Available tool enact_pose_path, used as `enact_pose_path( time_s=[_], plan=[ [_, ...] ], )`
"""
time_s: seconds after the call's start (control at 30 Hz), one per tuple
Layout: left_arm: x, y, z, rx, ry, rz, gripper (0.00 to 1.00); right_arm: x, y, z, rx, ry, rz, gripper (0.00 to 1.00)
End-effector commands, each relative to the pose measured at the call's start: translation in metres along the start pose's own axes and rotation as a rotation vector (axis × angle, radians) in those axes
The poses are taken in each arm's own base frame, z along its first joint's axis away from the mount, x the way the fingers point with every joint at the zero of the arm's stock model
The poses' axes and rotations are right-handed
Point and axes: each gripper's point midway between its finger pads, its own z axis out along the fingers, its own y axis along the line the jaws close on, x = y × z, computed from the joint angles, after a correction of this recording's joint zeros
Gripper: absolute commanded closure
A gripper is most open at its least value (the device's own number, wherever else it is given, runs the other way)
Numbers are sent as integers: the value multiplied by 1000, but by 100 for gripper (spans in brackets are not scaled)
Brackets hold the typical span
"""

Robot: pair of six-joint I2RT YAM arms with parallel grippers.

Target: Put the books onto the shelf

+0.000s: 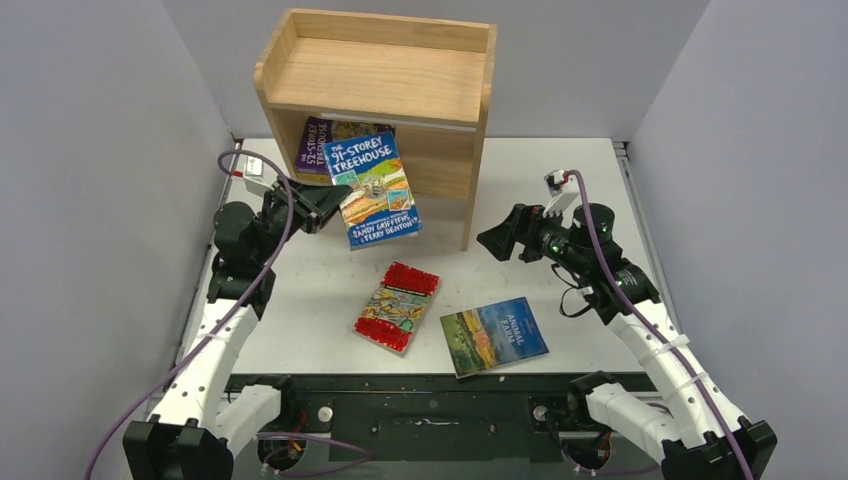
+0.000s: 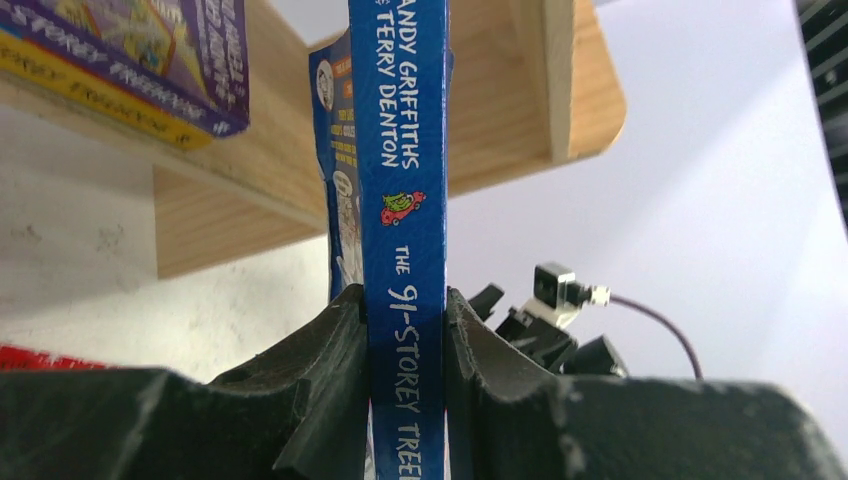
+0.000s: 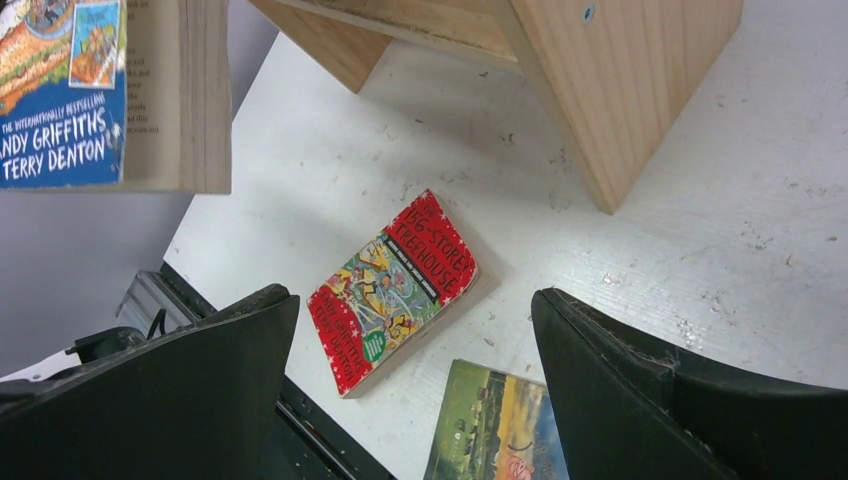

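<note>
My left gripper (image 1: 338, 196) is shut on the spine edge of the blue book (image 1: 372, 188), holding it up tilted in front of the wooden shelf's (image 1: 380, 75) lower opening. In the left wrist view both jaws press the blue book's spine (image 2: 405, 200). A purple book (image 1: 312, 148) lies inside the shelf, with a yellow one (image 2: 90, 85) under it. The red-bordered book (image 1: 397, 305) and the Animal Farm book (image 1: 494, 335) lie flat on the table. My right gripper (image 1: 497, 240) hovers open and empty right of the shelf, above the red-bordered book (image 3: 395, 285) and the Animal Farm book (image 3: 490, 425).
The shelf's right side panel (image 3: 620, 90) stands close in front of my right gripper. Grey walls close in the white table (image 1: 560, 190) on the left, back and right. A dark rail (image 1: 420, 400) with the arm bases runs along the near edge.
</note>
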Motion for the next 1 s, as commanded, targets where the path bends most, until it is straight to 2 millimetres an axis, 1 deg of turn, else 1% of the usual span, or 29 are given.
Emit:
enact_pose_path(
  time_s=[0.0, 0.23, 0.4, 0.47, 0.57, 0.63, 0.7, 0.83, 0.9, 0.97],
  plan=[
    [-40, -65, 2, 217, -178, 4, 100, -26, 8, -5, -2, -70, -45, 10],
    [-61, -62, 15, 236, -261, -33, 100, -25, 9, -5, -12, -73, -32, 10],
    [-71, -62, 22, 238, -335, -49, 100, -22, 9, -5, -15, -68, -21, 10],
    [-77, -66, 20, 271, -406, -67, 100, -21, 9, -4, -18, -66, -20, 10],
    [-79, -71, 19, 282, -468, -61, 100, -21, 9, -4, -21, -65, -17, 10],
    [-80, -69, 23, 238, -481, -59, 100, -20, 10, -5, -21, -64, -14, 10],
    [-84, -70, 23, 222, -522, -57, 100, -20, 10, -5, -24, -64, -12, 10],
    [-93, -68, 21, 227, -640, -110, 100, -17, 10, -5, -27, -59, -3, 10],
    [-95, -66, 23, 216, -674, -127, 100, -16, 10, -5, -32, -58, 3, 10],
    [-96, -68, 25, 230, -697, -135, 100, -15, 11, -4, -35, -56, 6, 10]
  ],
)
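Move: The purple 52-Storey book, on top of the stack in the shelf's lower bay, is where the held blue 91-Storey book is being taken. It lies about 18 cm ahead of the left hand, 2 cm left and 8 below. The front edge of the shelf's left side panel is 14 cm ahead and 15 left. The red book on the table is 11 cm back, 10 right and 34 below. From the right hand, the purple book is 25 cm ahead and 35 left, about level. The blue book, still pinched along its spine by the left fingers, is carried forward about 7 cm, and up and left roughly 2 cm each, into the lower bay towards the purple book. The wrist swings it some 25–30 degrees counter-clockwise, mostly late as the forward travel slows, while its left side dips a little. The grip keeps its width. ##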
